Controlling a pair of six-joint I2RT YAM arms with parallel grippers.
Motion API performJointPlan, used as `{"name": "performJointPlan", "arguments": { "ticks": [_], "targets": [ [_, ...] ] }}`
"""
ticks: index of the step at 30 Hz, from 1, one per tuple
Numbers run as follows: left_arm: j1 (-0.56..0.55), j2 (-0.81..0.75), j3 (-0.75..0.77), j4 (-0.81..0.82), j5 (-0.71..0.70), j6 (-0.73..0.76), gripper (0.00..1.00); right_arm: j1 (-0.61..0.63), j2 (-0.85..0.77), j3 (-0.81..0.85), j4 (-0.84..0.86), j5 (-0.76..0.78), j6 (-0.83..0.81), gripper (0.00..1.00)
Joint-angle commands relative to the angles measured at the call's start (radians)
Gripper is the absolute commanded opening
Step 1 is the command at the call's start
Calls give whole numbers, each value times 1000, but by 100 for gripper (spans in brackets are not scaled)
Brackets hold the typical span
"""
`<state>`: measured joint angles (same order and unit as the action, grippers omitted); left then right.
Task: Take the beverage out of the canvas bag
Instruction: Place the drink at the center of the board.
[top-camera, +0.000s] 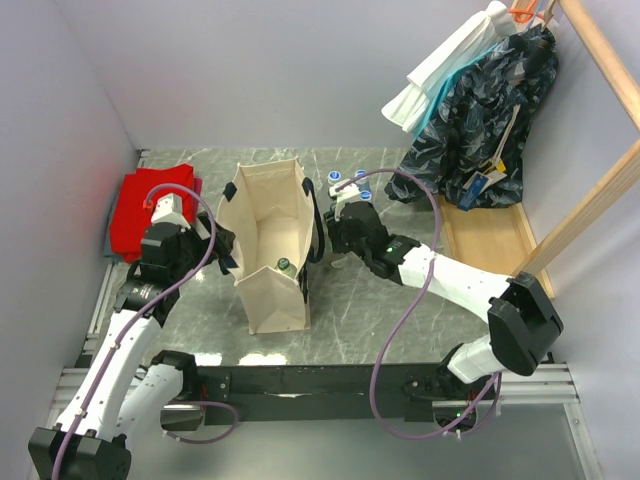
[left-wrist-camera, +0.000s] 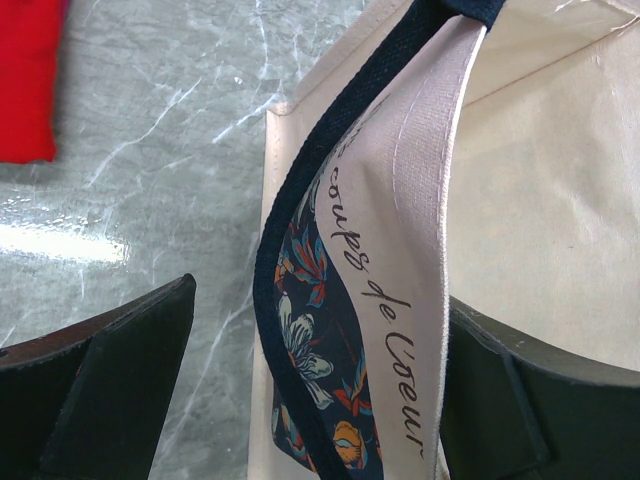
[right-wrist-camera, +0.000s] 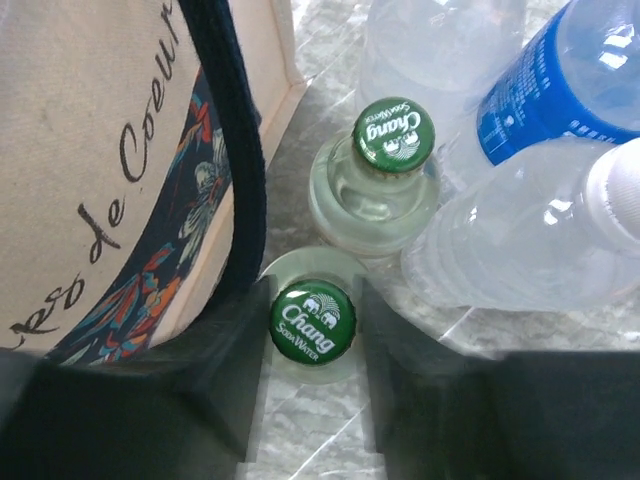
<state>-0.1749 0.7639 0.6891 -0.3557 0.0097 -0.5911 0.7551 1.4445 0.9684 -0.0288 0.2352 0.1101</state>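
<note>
The beige canvas bag (top-camera: 268, 235) stands open mid-table, navy strap (left-wrist-camera: 330, 170) along its rim. Inside it a green-capped bottle (top-camera: 285, 267) shows near the front. My left gripper (left-wrist-camera: 318, 300) is open astride the bag's left wall; the right finger (left-wrist-camera: 540, 400) touches the cloth and the left finger (left-wrist-camera: 100, 390) stands clear of it. Just right of the bag (right-wrist-camera: 90, 170), my right gripper (right-wrist-camera: 312, 300) is opening around the neck of a green-capped Chang soda water bottle (right-wrist-camera: 312, 322) standing on the table.
A second Chang bottle (right-wrist-camera: 394, 135) and clear plastic water bottles (right-wrist-camera: 520, 240) crowd right behind the first one. A red folded cloth (top-camera: 150, 205) lies at the left wall. Clothes (top-camera: 480, 120) hang on a wooden rack (top-camera: 480, 235) at the right.
</note>
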Motion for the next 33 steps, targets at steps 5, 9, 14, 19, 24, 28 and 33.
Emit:
{"name": "performJointPlan", "arguments": {
  "ticks": [5, 9, 14, 19, 24, 28, 33],
  "targets": [
    [-3, 5, 30, 15, 1, 16, 96, 6, -30, 108, 75, 39, -12, 60],
    [-3, 3, 30, 15, -1, 17, 96, 12, -45, 125, 63, 50, -13, 61],
    [-5, -3, 32, 17, -4, 16, 96, 23, -102, 167, 36, 39, -38, 62],
    [-5, -3, 29, 17, -2, 16, 97, 32, -153, 243, -42, 1, -67, 66],
    [-5, -9, 29, 17, -2, 16, 96, 53, -138, 341, -143, -65, -79, 66],
    [-5, -11, 29, 15, -2, 14, 96, 70, -133, 377, -180, -105, -89, 66],
    [-5, -12, 29, 15, -4, 14, 96, 87, -87, 488, -307, -200, -113, 67]
  ]
}}
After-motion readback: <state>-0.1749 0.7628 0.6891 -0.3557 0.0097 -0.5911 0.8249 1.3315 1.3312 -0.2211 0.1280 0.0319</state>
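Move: The right fingers still hold the neck of the soda bottle just set on the board, its middle about 6 cm below them. The last bottle stands in the bag about 7 cm back and 10 cm to the right hand's left, the bag's middle some 13 cm left; another soda bottle is 6 cm ahead, a clear bottle 7 cm ahead and 6 cm right. From the left hand, the last bottle lies some 12 cm right and 2 cm back. The right fingers open off the soda bottle; the hand rises some 17 cm, edging left towards the bag. ##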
